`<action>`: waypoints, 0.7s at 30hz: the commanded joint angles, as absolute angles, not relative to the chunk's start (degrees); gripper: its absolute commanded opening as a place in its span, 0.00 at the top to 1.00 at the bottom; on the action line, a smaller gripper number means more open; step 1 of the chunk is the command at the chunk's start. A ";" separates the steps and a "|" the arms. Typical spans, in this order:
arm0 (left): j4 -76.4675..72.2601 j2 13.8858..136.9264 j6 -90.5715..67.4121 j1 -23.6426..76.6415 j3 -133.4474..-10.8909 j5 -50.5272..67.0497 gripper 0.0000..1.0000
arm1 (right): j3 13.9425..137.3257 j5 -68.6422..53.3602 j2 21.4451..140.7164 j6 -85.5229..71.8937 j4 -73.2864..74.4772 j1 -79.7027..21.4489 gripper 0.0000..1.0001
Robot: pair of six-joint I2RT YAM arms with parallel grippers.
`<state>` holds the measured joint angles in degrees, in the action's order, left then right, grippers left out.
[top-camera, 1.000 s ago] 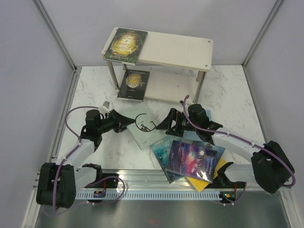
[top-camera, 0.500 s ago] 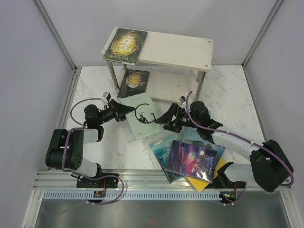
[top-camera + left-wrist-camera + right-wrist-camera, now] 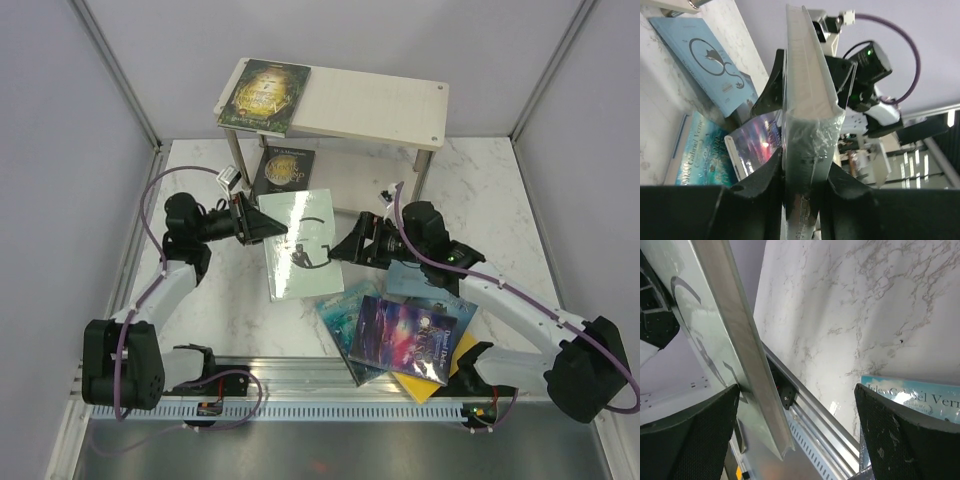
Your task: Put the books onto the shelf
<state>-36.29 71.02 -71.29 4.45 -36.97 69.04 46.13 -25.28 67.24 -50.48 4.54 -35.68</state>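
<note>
My left gripper (image 3: 268, 225) is shut on the left edge of a pale book with a black swirl (image 3: 300, 250), held tilted above the table in front of the shelf (image 3: 380, 108). In the left wrist view the book (image 3: 807, 95) stands edge-on between the fingers (image 3: 760, 185). My right gripper (image 3: 340, 250) is open at the book's right edge; that edge (image 3: 735, 340) runs close to its left finger (image 3: 690, 440). A green-gold book (image 3: 265, 95) lies on the shelf's top board. On the lower board lies a black book (image 3: 283, 170).
More books lie in a loose pile at the front right: a galaxy one (image 3: 410, 335), a teal one (image 3: 340, 320), a yellow one (image 3: 440, 380) and a pale blue one (image 3: 420, 285) under my right arm. The shelf's right half is bare.
My left gripper has lifted the pale swirl book off the table and carried it up and slightly toward the shelf. The right gripper moved along beside it, still open.
</note>
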 commanded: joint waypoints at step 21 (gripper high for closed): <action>-37.97 69.69 -74.97 5.10 -37.70 69.17 0.98 | 35.60 -36.57 67.15 -66.89 -22.50 -38.93 0.36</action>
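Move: In front of the shelf, the left hand already pinches the pale green book by its left edge; the book's middle is about 7 cm right of that hand, 2 cm back and 3 cm lower. For the open right hand, it lies some 10 cm left, level fore-and-aft and roughly 3 cm higher. The Verne book is about 9 cm back and 2 cm left of the right hand, the purple book 11 cm back and 11 cm right, both some 20 cm below. Swinging first a centimetre or two right, the right hand then turns back on itself and goes some 4 cm back and 4 cm left onto the pale green book's right edge, rolling its left side up about 15 degrees as its wide-open fingers begin to close around that edge. The left hand keeps its pinch and eases 1–2 cm down and slightly back. ##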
